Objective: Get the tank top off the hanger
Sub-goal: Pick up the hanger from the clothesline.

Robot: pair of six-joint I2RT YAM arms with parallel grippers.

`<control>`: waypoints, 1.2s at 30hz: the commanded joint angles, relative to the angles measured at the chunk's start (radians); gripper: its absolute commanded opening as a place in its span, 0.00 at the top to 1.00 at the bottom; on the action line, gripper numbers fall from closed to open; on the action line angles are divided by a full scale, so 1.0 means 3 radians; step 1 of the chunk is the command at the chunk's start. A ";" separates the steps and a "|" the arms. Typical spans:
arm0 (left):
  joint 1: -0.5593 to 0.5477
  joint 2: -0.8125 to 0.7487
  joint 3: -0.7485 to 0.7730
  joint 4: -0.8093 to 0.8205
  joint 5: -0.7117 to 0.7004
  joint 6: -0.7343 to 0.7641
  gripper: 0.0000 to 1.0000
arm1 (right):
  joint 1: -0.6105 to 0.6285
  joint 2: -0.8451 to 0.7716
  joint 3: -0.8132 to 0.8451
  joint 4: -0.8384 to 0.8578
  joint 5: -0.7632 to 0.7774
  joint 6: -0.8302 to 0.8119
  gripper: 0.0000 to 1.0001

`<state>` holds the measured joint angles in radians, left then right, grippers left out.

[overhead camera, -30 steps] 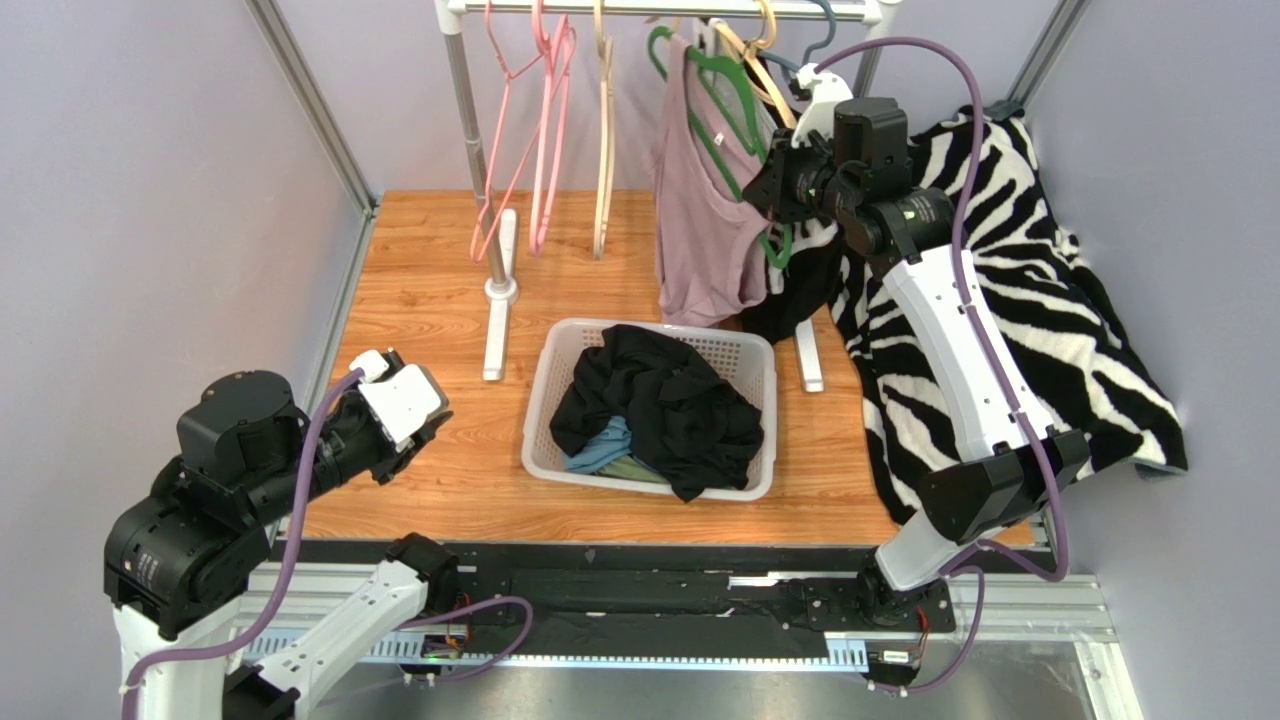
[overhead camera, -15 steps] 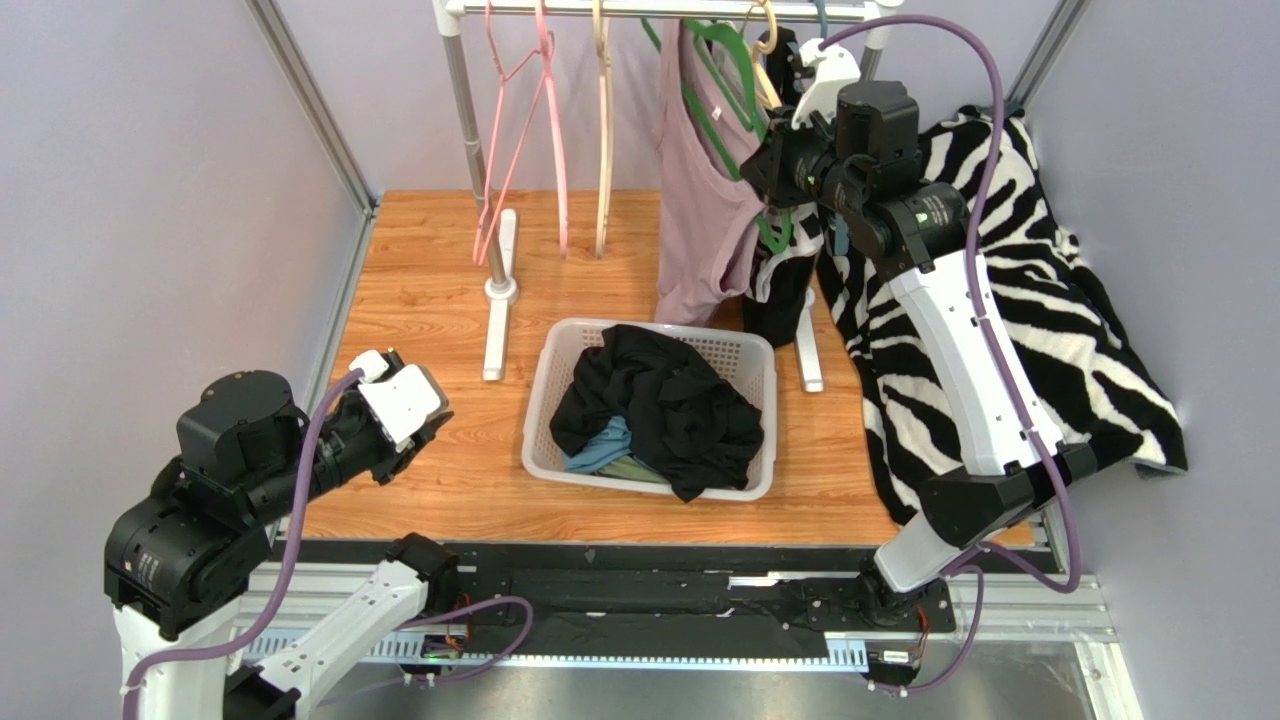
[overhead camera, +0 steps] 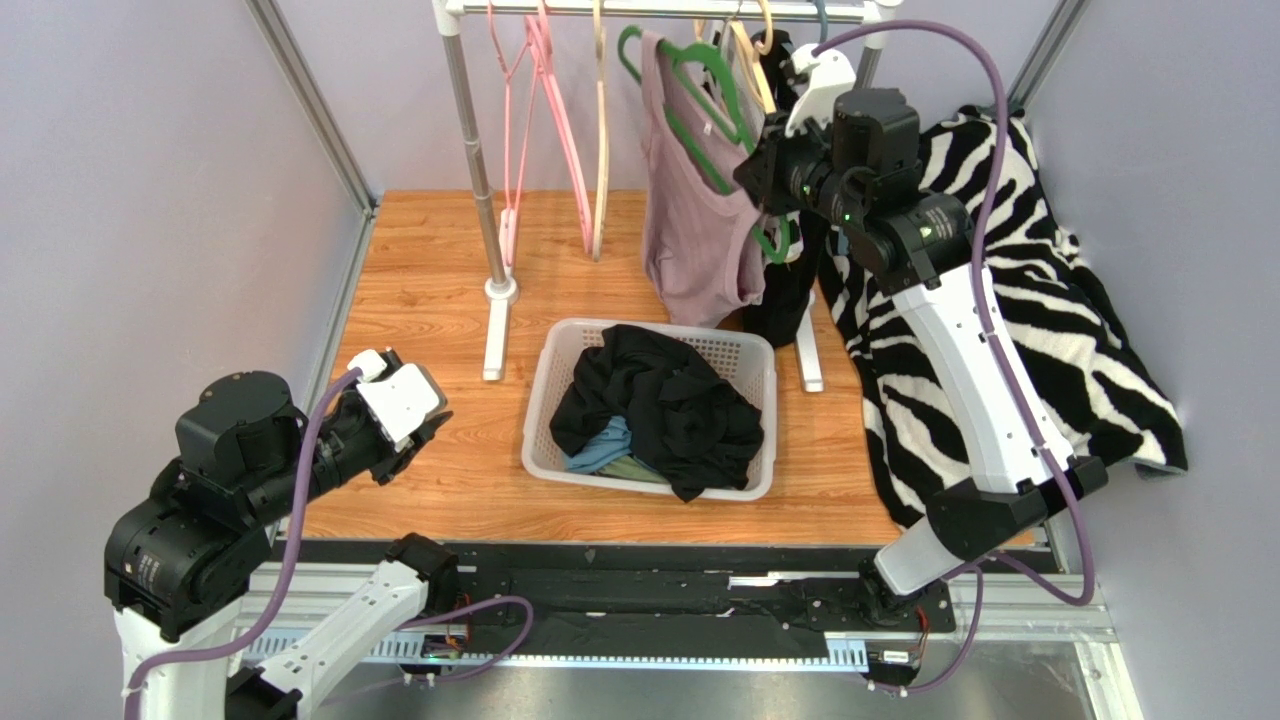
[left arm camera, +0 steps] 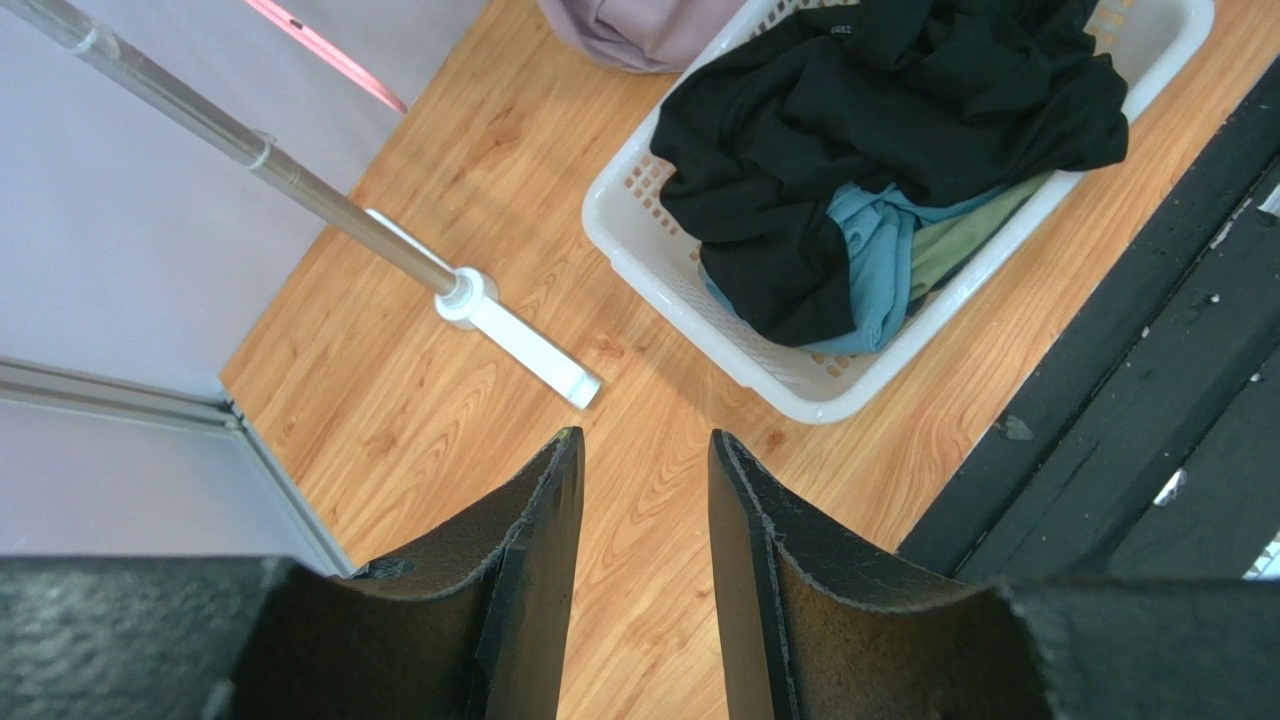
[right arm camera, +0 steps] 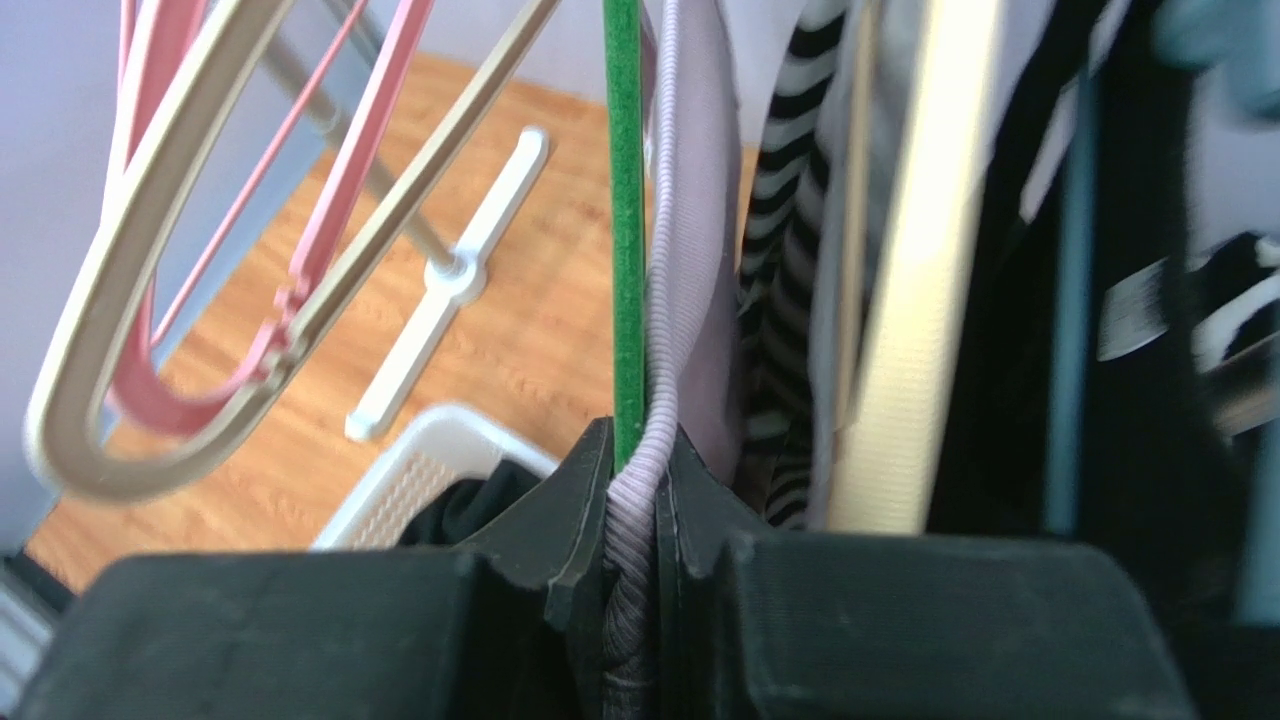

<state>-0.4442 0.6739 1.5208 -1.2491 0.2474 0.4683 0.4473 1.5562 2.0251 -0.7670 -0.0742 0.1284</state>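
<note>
A mauve tank top (overhead camera: 688,225) hangs on a green hanger (overhead camera: 703,93) on the rail at the back. My right gripper (overhead camera: 756,168) is up beside it, shut on the ribbed strap of the tank top (right arm camera: 684,240), with the green hanger (right arm camera: 624,225) running just left of the strap between the jaws (right arm camera: 643,450). The garment's lower hem droops toward the basket. My left gripper (overhead camera: 425,431) is held high at the near left, far from the rack. It stands open over bare wood (left arm camera: 639,450) with nothing between its fingers.
A white basket (overhead camera: 544,405) holds black, blue and green clothes in the table's middle. Pink hangers (overhead camera: 526,90) and a cream hanger (overhead camera: 601,135) hang left of the tank top. Zebra-striped cloth (overhead camera: 1052,300) covers the right side. The rack's pole (overhead camera: 469,135) and white foot (left arm camera: 519,330) stand at the back left.
My right gripper has risen with the strap. The other hangers have swung. The left arm has not moved.
</note>
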 commanded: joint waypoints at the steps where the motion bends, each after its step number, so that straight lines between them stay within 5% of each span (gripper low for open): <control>1: 0.0018 -0.0022 0.0059 0.0043 0.0055 -0.0093 0.55 | 0.0217 -0.0492 -0.0327 -0.0010 -0.0024 -0.0187 1.00; 9: 0.0023 -0.0027 0.0090 0.0032 0.0091 -0.0114 0.55 | 0.0370 -0.1428 -0.0701 0.0178 -0.0115 -0.0177 1.00; 19: 0.0044 -0.0094 0.0126 -0.0019 0.0162 -0.0114 0.55 | 0.0375 -0.1940 -0.0261 0.0332 -0.0647 -0.0019 1.00; 36: 0.0059 -0.0155 0.0085 -0.0024 0.0270 -0.0104 0.55 | 0.0375 -0.1711 -0.0175 0.0066 -0.0750 -0.0075 1.00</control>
<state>-0.4332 0.6338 1.5349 -1.2606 0.3084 0.4511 0.5602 1.0286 1.9270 -0.8040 -0.2913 0.1146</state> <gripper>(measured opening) 0.448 0.126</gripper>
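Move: The right hand already pinches the near lower end of the green hanger with the tank top; the tank top's middle lies about 4 cm ahead, 6 cm to its left and 8 cm below. The clothesline's middle is some 10 cm ahead, 10 cm left and 14 cm up. The basket's middle is roughly 5 cm back, 12 cm left and 39 cm down. From the left hand the tank top lies about 30 cm ahead and 33 cm right, near its height. Keeping its pinch on the green hanger's end and the fabric over it, the right hand swings fast back towards the robot, about 25 cm away from the clothesline, dipping slightly before climbing to some 15 cm above its start. Its fingers tip up and turn counter-clockwise; at the end it eases a few centimetres forward and down. ##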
